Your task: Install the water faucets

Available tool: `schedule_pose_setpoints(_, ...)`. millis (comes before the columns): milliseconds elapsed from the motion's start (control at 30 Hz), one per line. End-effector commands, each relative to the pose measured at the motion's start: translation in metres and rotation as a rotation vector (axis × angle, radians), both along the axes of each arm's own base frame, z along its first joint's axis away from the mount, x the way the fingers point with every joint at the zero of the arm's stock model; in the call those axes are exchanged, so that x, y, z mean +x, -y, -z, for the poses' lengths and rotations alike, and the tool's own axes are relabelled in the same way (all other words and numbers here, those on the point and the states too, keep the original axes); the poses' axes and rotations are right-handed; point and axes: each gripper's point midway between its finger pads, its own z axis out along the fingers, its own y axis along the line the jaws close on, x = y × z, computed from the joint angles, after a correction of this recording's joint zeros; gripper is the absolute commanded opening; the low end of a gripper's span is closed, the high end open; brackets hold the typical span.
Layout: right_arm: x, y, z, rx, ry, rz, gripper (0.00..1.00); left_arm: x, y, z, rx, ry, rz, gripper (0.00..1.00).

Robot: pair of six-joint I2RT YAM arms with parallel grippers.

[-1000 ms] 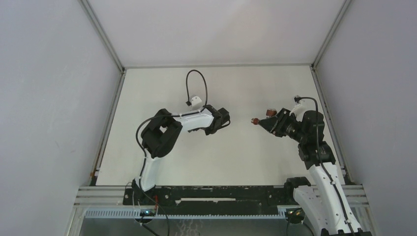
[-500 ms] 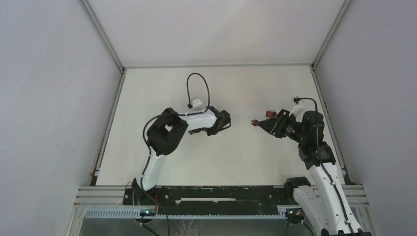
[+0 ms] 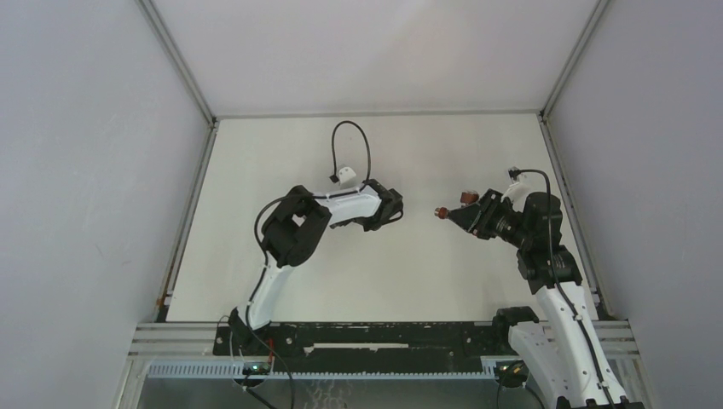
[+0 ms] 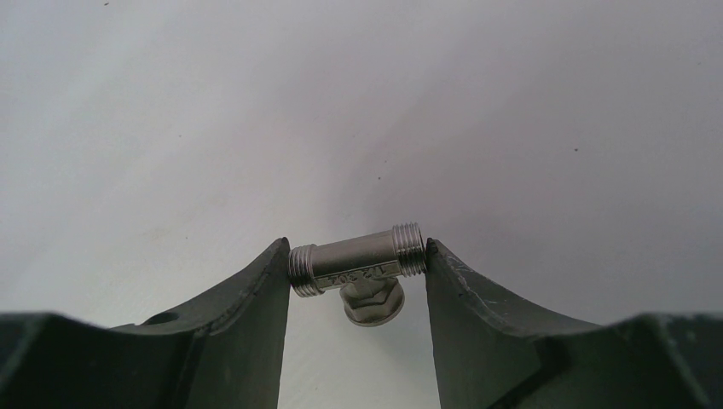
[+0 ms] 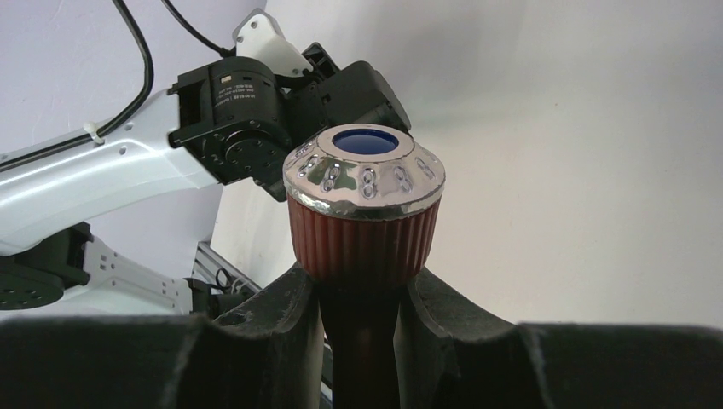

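Note:
Two parts make up the water faucets here. The small silvery T-shaped fitting (image 4: pixel 349 256) has threaded ends and a hex nut (image 4: pixel 373 302) below. My left gripper (image 4: pixel 356 257) is shut on it end to end, above the white table. In the top view that gripper (image 3: pixel 394 210) points right. The reddish-brown tap piece (image 5: pixel 365 230) has a ribbed knob with a chrome rim and blue cap. Its stem sits between the fingers of my right gripper (image 5: pixel 362 285), which is shut on it. Seen from above, the stem's end points left out of the right gripper (image 3: pixel 459 215), a short gap from the left gripper.
Grey walls and aluminium posts close in the white table (image 3: pixel 375 273) on three sides. A black cable loop (image 3: pixel 354 141) arches over the left wrist. A black rail (image 3: pixel 367 334) runs along the near edge by the arm bases. The left arm (image 5: pixel 230 111) fills the right wrist view's upper left.
The left arm has shifted right, its elbow moving in and its gripper creeping towards the right gripper with the fitting still held. The right arm has stayed put.

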Motion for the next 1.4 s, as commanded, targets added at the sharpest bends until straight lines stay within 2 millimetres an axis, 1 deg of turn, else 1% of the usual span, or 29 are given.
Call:
schedule_pose_setpoints(0,0.004,-0.001,-0.029,0.01,0.099,-0.013,0.0,0.007,-0.001,-0.017,0.022,0.032,0.003,0.2)
schedule_pose_setpoints(133,0.003,-0.002,-0.03,0.013,0.101,-0.015,0.0,0.005,0.001,-0.016,0.01,0.02,0.004,0.24)
schedule_pose_setpoints(600,0.002,-0.003,-0.035,0.019,0.108,-0.024,0.0,0.0,0.007,-0.01,-0.035,-0.046,0.022,0.57)
schedule_pose_setpoints(733,0.002,-0.003,-0.035,0.022,0.11,-0.025,0.0,0.0,0.009,-0.009,-0.05,-0.051,0.028,0.61)
schedule_pose_setpoints(800,0.001,-0.003,-0.035,0.019,0.107,-0.024,0.0,-0.001,0.01,-0.009,-0.058,-0.056,0.028,0.66)
schedule_pose_setpoints(933,0.0,-0.002,-0.033,0.014,0.103,-0.02,0.0,-0.003,0.012,-0.007,-0.08,-0.068,0.034,0.81)
schedule_pose_setpoints(1000,0.0,-0.002,-0.033,0.013,0.103,-0.02,0.0,-0.003,0.013,-0.006,-0.089,-0.073,0.038,0.84)
schedule_pose_setpoints(1100,0.0,-0.002,-0.033,0.013,0.103,-0.02,0.0,-0.003,0.015,-0.013,-0.106,-0.077,0.049,0.9)
schedule_pose_setpoints(1233,0.0,-0.002,-0.032,0.012,0.101,-0.021,0.0,-0.007,0.015,-0.03,-0.134,-0.088,0.083,0.97)
schedule_pose_setpoints(1267,0.0,-0.002,-0.032,0.012,0.098,-0.021,0.0,-0.007,0.015,-0.036,-0.146,-0.093,0.101,0.98)
schedule_pose_setpoints(1367,0.001,-0.002,-0.031,0.01,0.095,-0.023,0.0,-0.01,0.016,-0.046,-0.2,-0.139,0.19,0.99)
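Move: The left hand already holds the silver tee fitting by its two threaded ends; the table spot where it is to be set down lies just below the hand, about 2 cm down, 1 cm back and 1 cm to the right. The faucet with the fluted handle, still held by the right hand, is some 31 cm to the left hand's right, 12 cm back and 18 cm higher. From the right hand, the table spot is roughly 30 cm to the left, 12 cm ahead and 20 cm below. Down slowly by about 1.5 cm, drifting a little back and to the right, the left hand brings the tee onto the table while its wrist tips the fingers some 10 degrees further down. The fingers then open from both threaded ends to nearly full width, and the hand rises about 2.5 cm, clear of the tee. The right hand stays put and keeps its grip on the faucet. ##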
